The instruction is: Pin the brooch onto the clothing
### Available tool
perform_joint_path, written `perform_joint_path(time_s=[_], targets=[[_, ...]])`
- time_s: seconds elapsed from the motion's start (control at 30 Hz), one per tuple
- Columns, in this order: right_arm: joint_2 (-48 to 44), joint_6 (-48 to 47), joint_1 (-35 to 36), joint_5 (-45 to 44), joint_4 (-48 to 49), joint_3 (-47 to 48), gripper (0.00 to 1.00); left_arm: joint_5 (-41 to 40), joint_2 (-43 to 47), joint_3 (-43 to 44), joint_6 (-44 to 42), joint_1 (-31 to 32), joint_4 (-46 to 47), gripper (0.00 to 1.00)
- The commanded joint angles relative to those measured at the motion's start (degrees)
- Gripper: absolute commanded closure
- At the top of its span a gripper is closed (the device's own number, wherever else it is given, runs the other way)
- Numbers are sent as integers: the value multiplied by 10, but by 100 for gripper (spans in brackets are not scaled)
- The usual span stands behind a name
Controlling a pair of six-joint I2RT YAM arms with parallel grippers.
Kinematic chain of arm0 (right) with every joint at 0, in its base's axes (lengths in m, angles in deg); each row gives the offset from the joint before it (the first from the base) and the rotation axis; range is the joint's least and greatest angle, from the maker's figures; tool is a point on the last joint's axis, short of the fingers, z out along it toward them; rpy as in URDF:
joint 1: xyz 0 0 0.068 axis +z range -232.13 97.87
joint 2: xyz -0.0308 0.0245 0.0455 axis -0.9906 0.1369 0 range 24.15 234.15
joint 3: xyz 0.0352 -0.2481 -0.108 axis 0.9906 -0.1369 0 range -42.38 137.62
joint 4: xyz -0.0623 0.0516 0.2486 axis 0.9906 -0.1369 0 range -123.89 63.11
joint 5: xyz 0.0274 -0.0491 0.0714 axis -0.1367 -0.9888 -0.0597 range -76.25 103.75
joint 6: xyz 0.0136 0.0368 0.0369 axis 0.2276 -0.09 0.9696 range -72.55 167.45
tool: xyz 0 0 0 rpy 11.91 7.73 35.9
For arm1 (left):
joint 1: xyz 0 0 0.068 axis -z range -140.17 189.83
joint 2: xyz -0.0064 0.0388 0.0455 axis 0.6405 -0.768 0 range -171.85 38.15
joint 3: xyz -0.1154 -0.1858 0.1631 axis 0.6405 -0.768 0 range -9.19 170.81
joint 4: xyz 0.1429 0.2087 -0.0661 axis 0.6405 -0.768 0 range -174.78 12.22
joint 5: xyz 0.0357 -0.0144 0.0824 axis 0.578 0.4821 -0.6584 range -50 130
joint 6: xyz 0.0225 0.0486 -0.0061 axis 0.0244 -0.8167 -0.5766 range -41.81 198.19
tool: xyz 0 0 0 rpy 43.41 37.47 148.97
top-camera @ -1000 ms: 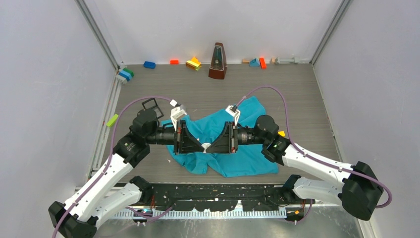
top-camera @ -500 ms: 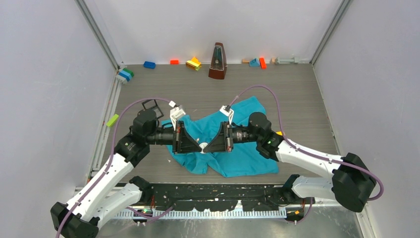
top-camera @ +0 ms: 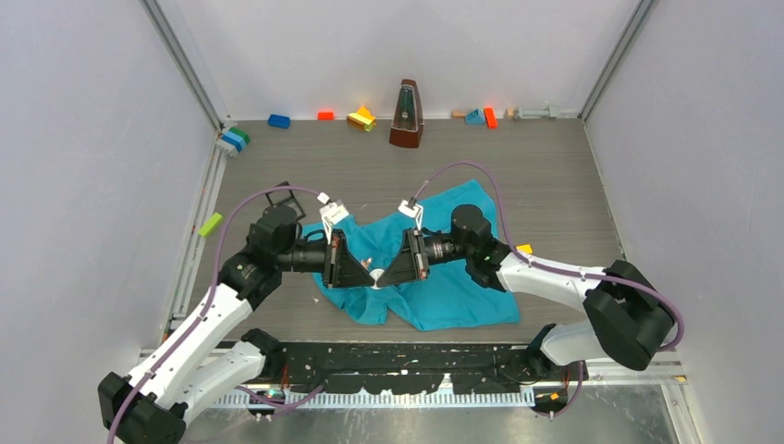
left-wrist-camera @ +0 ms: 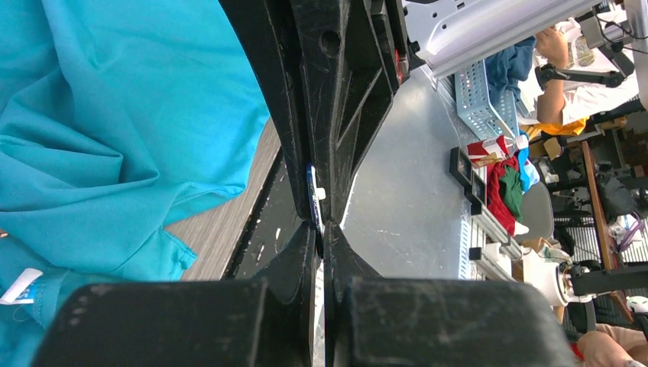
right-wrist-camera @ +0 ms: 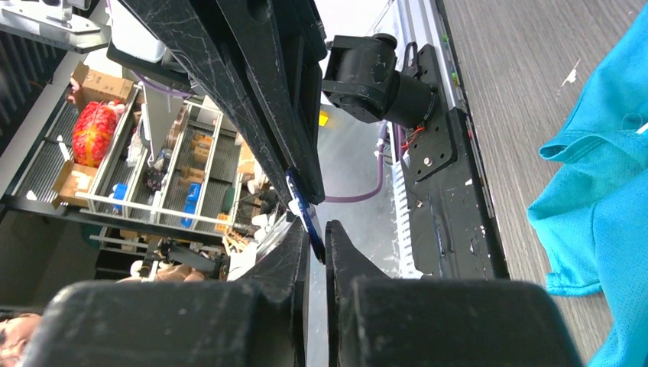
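The clothing [top-camera: 444, 289] is a teal T-shirt lying crumpled on the table, also in the left wrist view [left-wrist-camera: 115, 115] with its white neck label [left-wrist-camera: 21, 284], and in the right wrist view [right-wrist-camera: 611, 191]. Above its left part my two grippers meet tip to tip. The brooch [top-camera: 374, 272] is pinched between them; edge-on it is a thin blue disc [left-wrist-camera: 312, 195] [right-wrist-camera: 302, 205]. My left gripper [top-camera: 368, 275] [left-wrist-camera: 322, 227] is shut on one edge. The right gripper [top-camera: 381, 275] [right-wrist-camera: 314, 231] is shut on the other, its jaws a little apart around the disc.
A brown metronome [top-camera: 406, 115] and several coloured toy bricks [top-camera: 361, 118] line the back wall. A green piece [top-camera: 210, 224] lies at the left rail and a small yellow piece [top-camera: 524, 248] beside the right arm. Grey walls close in both sides.
The right jaws have closed onto the brooch. The right arm has pushed in to the left, and the meeting point of both grippers has shifted slightly left.
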Motion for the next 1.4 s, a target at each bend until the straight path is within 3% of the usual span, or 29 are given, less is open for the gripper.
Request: perform_joint_path(time_s=[0.0, 0.47, 0.67, 0.83, 0.93, 1.07, 1.37], targets=[[26, 34, 16, -101, 77, 29, 88, 66, -13, 29, 1, 34, 98, 100], [-83, -24, 16, -90, 19, 0, 64, 12, -44, 45, -18, 8, 38, 100], [-174, -93, 16, -155, -116, 3, 46, -97, -24, 46, -46, -3, -34, 100], [-225, -163, 15, -285, -283, 27, 44, -200, 10, 8, -4, -20, -56, 100], [-221, -168, 17, -365, -340, 31, 44, -232, 35, -38, 47, -48, -34, 100], [-182, -149, 38, -433, -349, 28, 44, -262, 65, -106, 118, -86, -2, 100], [-22, -143, 154, -569, -427, 77, 45, -326, 71, -211, 231, -113, 165, 100]])
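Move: Both hands meet over the clothing with the brooch edge-on between their fingertips, about 1 cm to the left hand's right and 1 cm to the right hand's left. From the left hand, the clothing by its white tag lies some 10 cm ahead, 6 cm left and 22 cm below; the brown ornament is roughly 14 cm ahead and 3 cm left, equally low. From the right hand, that tag is about 10 cm ahead, 8 cm left and 21 cm below. The right fingers open to about half and let go of the brooch, that hand rising some 3 cm as it draws off to the right, then swinging forward and dropping to end about 10 cm lower than it began, still open, its fingers turned clockwise and tipped down at the clothing. The left hand, almost still at first, keeps its pinch on the brooch and then carries it down about 12 cm, forward and left about 7 cm each, towards the clothing by the tag, turning some 40 degrees counter-clockwise so its fingers point ahead and right. ##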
